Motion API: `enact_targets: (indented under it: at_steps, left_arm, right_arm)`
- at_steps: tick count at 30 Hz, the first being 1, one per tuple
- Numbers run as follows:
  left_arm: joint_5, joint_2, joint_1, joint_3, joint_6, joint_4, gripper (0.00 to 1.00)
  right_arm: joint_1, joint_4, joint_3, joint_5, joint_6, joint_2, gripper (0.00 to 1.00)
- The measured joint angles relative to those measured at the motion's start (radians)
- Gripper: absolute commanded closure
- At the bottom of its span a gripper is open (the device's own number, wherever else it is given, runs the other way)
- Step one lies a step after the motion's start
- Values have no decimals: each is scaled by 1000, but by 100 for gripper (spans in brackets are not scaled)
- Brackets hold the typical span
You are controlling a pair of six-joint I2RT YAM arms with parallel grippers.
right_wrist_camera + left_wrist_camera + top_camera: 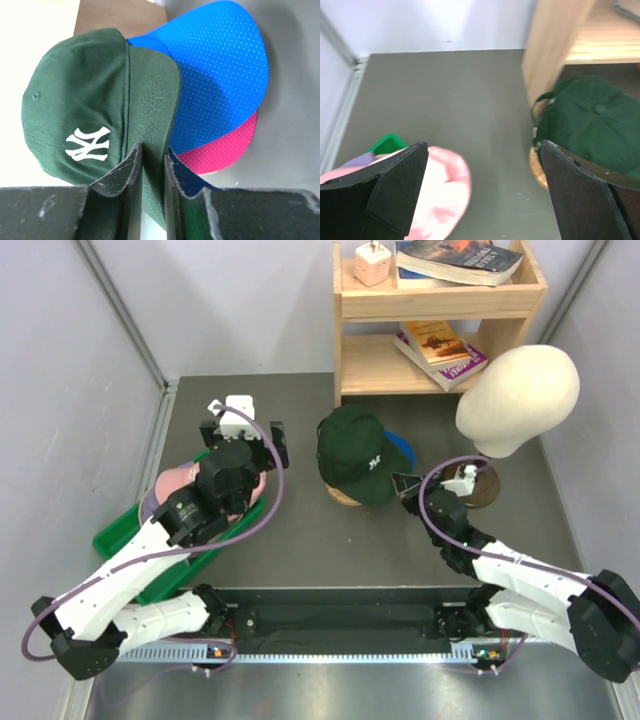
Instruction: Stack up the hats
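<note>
A dark green cap (355, 452) with a white logo sits on top of a pile on a round wooden stand (345, 496). Under it show a blue brim (220, 75) and a bright pink brim (225, 147). My right gripper (152, 152) is shut on the green cap's brim (152, 100), reaching in from the pile's right (408, 485). My left gripper (244, 437) hangs open above a pale pink cap (442, 190), nothing between its fingers. The pink cap lies over a lavender one (355, 161) in a green tray (120, 535).
A cream mannequin head (520, 395) stands right of the pile, just behind my right arm. A wooden shelf (440, 315) with books stands at the back. Grey walls close in the table on the left and right.
</note>
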Motion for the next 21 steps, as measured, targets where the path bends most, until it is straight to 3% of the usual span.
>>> enact_targets:
  at_steps: [8,11,15,16,18,21]
  left_arm:
    - [-116,-136,27,-104,-32,-84,1]
    - [-132,-172,35,-136,-50,-105,1]
    - [-118,-170,38,-157,-55,-126,1]
    - [-111,-158,38,-157,-55,-128,1]
    - [-95,-123,39,-157,-55,-132,1]
    - [-64,-51,39,-157,-54,-136,1]
  right_arm:
    - [145,19,33,92,57,73,100]
    - [174,19,40,113,66,82,93]
    - [184,3,39,130,60,61,54]
    - [186,-19,38,127,48,48,37]
    - [195,-64,27,124,28,21,23]
    - [204,-144,6,128,-10,-46,10]
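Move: The green cap, its brim already pinched in the right hand, has its middle about 10 cm left of that hand, 6 cm ahead and about level. The blue cap's brim lies 7 cm straight ahead and slightly lower; the wooden stand is some 13 cm left and 4 cm ahead, 8 cm lower. From the open left hand, the pink cap lies about 13 cm left, 2 cm ahead and 26 cm below, with the green tray roughly 20 cm left, 6 cm back and 32 cm below. The green cap is pulled by its brim about 4 cm left and slightly back; then the right fingers open and let the brim go, backing off a little and sinking. The left hand, staying open, swings some 6 cm left away from the stack and back, then sinks about 7 cm towards the pink cap, edging right again while tipping down. ##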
